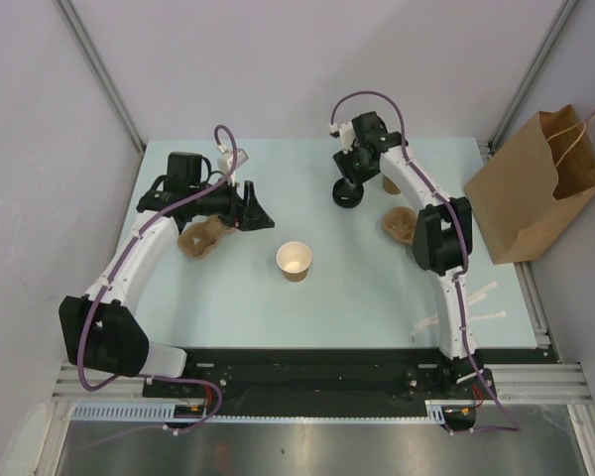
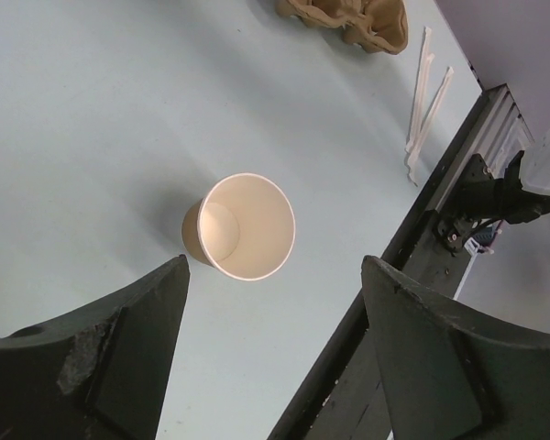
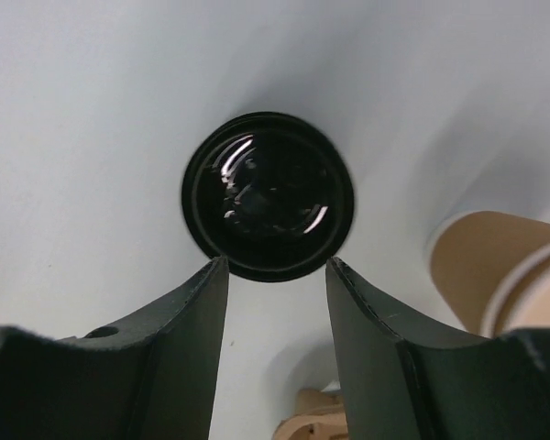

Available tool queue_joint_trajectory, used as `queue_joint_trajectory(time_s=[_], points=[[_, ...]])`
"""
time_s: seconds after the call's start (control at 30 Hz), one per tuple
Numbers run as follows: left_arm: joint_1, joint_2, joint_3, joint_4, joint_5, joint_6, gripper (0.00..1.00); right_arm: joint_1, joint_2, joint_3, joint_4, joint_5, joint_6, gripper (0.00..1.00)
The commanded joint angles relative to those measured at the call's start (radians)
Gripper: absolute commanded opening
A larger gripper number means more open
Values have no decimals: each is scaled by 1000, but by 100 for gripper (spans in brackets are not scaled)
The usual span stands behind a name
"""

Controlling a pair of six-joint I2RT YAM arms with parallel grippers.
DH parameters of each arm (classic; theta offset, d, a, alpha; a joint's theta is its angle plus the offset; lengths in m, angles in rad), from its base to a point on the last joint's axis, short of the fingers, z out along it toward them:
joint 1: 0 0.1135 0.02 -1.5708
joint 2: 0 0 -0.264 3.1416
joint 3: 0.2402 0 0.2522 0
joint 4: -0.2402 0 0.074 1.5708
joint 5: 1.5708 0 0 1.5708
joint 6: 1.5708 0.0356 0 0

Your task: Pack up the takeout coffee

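Note:
The takeout coffee, a small tan paper cup (image 1: 294,261) with a pale inside and no lid, stands upright in the middle of the table. In the left wrist view the cup (image 2: 241,226) sits just beyond my left gripper (image 2: 275,261), which is open with only bare table between its fingers. From above, that left gripper (image 1: 253,213) hangs up and to the left of the cup. My right gripper (image 1: 349,178) hovers at the back over a round black lid (image 3: 269,195). The right gripper (image 3: 277,261) has its jaws half apart, tips at the lid's near edge, nothing between them.
A brown pulp tray (image 1: 200,238) lies under my left arm, another tray (image 1: 399,224) by my right arm. A second tan cup (image 1: 390,184) stands right of the lid. A brown paper bag (image 1: 535,183) stands off the table's right side. Paper-wrapped sticks (image 1: 476,302) lie near the front right.

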State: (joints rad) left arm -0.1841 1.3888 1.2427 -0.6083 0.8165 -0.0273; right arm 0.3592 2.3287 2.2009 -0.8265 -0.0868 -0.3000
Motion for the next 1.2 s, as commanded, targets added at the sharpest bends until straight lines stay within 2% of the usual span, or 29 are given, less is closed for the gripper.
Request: queue_joint_trajectory(time_s=[0.0, 0.2, 0.53, 0.83, 1.0, 1.17], points=[[6, -17, -3, 36, 1, 0, 81, -52, 12, 80, 38, -27, 50, 51], [6, -7, 1, 36, -11, -2, 82, -80, 70, 141, 13, -65, 70, 50], [6, 15, 8, 41, -23, -10, 82, -80, 123, 145, 30, -50, 48, 46], [6, 32, 18, 39, -36, -6, 81, -72, 146, 145, 44, -33, 42, 36], [6, 39, 24, 45, -40, -6, 81, -69, 152, 146, 52, -16, 38, 34], [6, 36, 20, 44, -45, -5, 81, -71, 155, 148, 47, -8, 36, 27]])
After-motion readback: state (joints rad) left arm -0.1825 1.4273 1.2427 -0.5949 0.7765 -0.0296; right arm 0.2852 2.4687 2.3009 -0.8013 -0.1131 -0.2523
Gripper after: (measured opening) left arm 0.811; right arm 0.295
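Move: Just under and beyond the open right fingers sits the black lid, its middle about 2 cm ahead, 2 cm to the left and 5 cm below. The cup stack stands roughly 10 cm to that hand's right and 4 cm ahead; the pulp tray is some 17 cm right and 12 cm back. From the empty left hand the lid lies about 24 cm ahead, 23 cm right and 17 cm down. Skimming over the black lid, the right hand first swings forward and to the right about 5 cm, rising slightly, then sinks some 5 cm to the lid's right-hand rim. Turning slightly clockwise early on, it keeps narrowing its fingers to a small gap, bringing them astride the rim, the left finger inside and the right one outside. ##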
